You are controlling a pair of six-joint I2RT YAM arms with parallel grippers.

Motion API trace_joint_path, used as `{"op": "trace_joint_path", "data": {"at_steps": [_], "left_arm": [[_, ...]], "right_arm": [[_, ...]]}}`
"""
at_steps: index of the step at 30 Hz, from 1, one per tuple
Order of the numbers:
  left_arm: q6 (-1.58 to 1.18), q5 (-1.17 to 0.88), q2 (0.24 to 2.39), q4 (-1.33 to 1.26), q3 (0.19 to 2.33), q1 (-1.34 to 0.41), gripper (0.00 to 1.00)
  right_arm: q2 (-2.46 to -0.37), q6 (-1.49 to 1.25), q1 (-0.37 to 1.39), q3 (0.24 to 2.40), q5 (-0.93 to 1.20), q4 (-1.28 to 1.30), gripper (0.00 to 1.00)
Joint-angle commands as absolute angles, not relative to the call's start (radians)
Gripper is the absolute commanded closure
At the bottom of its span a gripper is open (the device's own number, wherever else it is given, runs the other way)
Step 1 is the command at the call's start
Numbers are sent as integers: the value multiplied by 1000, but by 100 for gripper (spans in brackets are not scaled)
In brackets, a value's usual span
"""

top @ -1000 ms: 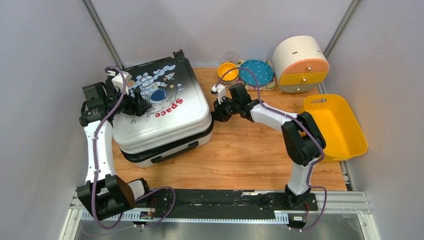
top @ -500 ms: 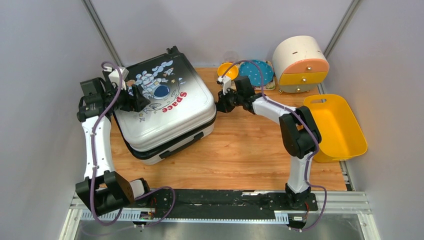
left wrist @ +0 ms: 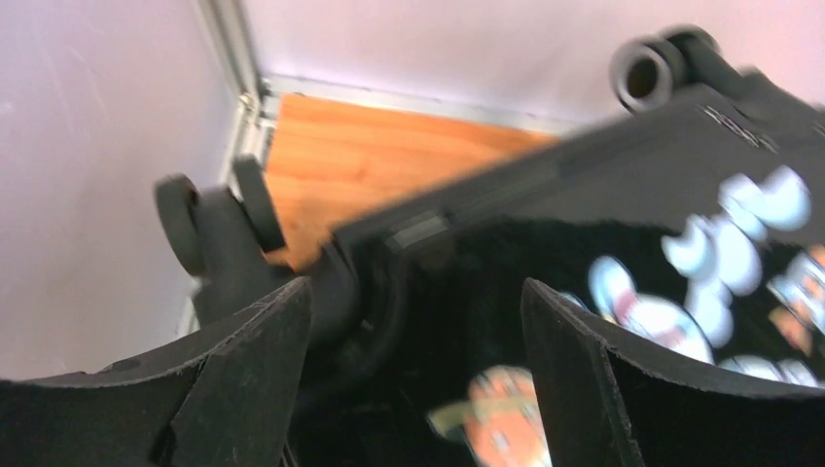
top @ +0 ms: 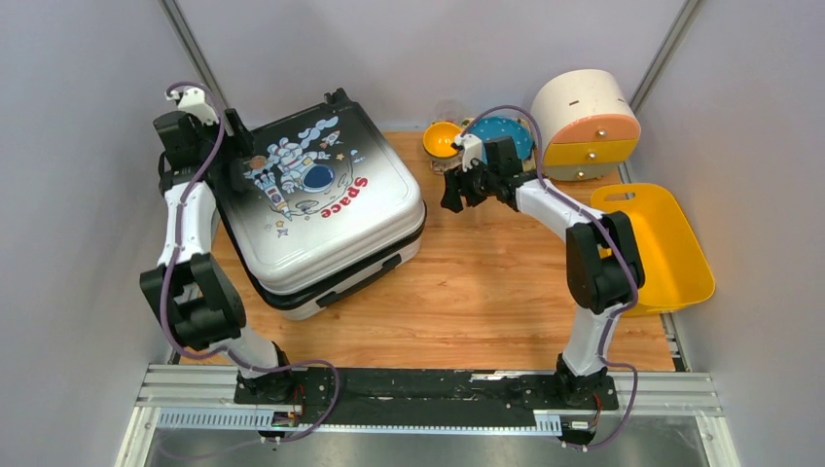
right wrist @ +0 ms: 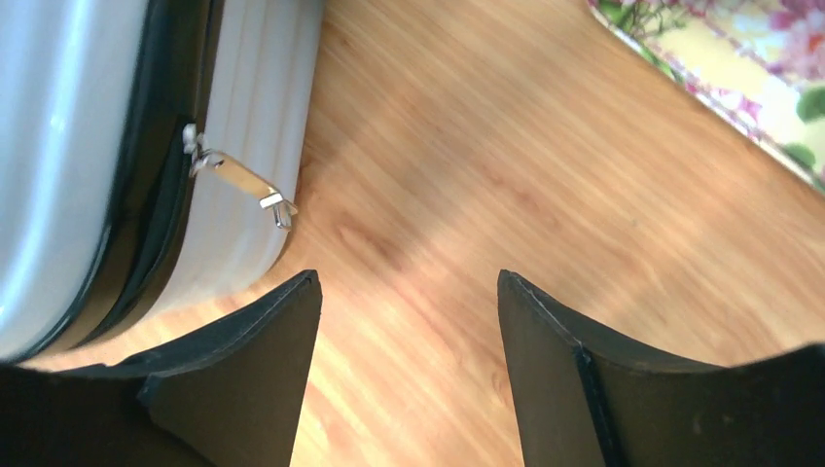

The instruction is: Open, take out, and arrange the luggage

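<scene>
The luggage (top: 321, 219) lies flat and closed on the wooden table, its astronaut and red "Space" print facing up. My left gripper (top: 238, 167) hovers open over its far left corner. In the left wrist view the open left gripper (left wrist: 416, 288) frames the black end of the luggage (left wrist: 623, 214), with a wheel (left wrist: 647, 73) beyond. My right gripper (top: 453, 191) stands open over bare wood, just right of the luggage. In the right wrist view the right gripper (right wrist: 409, 278) holds nothing; the luggage's silver side (right wrist: 88, 146) and a metal zipper pull (right wrist: 243, 182) lie at the left.
A round cream-and-orange drawer box (top: 584, 122) stands at the back right, with a yellow bin (top: 662, 243) beside it. A yellow bowl (top: 443, 138) and a blue plate (top: 496, 136) rest on a floral mat (right wrist: 739, 58) behind the right gripper. Walls close in left and right.
My right gripper opened and drew back right, away from the luggage's side. My left arm swung toward the far left corner. The luggage shifted slightly toward the back.
</scene>
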State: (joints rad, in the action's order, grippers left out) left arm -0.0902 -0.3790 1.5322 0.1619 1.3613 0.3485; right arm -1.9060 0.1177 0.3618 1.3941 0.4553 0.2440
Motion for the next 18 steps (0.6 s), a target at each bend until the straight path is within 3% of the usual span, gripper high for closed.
{"op": "trace_joint_path", "data": {"at_steps": [1, 10, 18], "left_arm": [[-178, -189, 1689, -103, 1507, 347, 14], [-63, -109, 2025, -90, 1816, 325, 13], [245, -124, 2117, -51, 1855, 259, 14]], "right_arm": [[-1731, 97, 359, 1322, 431, 323, 30], [-1563, -41, 360, 1160, 509, 370, 30], [-1467, -18, 425, 1043, 614, 411, 35]]}}
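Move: For the left gripper, the suitcase's far-left wheel is about 8 cm ahead, 8 cm left and some 10 cm below. The far-right wheel is roughly 20 cm ahead and 20 cm right, the middle of the suitcase about 12 cm back and 18 cm right. For the right gripper, the suitcase's right corner is some 5 cm back, 8 cm left and about level; the orange bowl is about 15 cm ahead, 3 cm left and slightly lower. Reach the open left gripper forward about 15 cm and leftward, over the suitcase's far-left wheel end towards the strip of table behind it, turning it counter-clockwise with its left side rising, then sink some 5 cm in the last part. Meanwhile draw the open right gripper back about 12 cm past the suitcase's right corner, rising first and then dipping slightly, clear of the suitcase. ##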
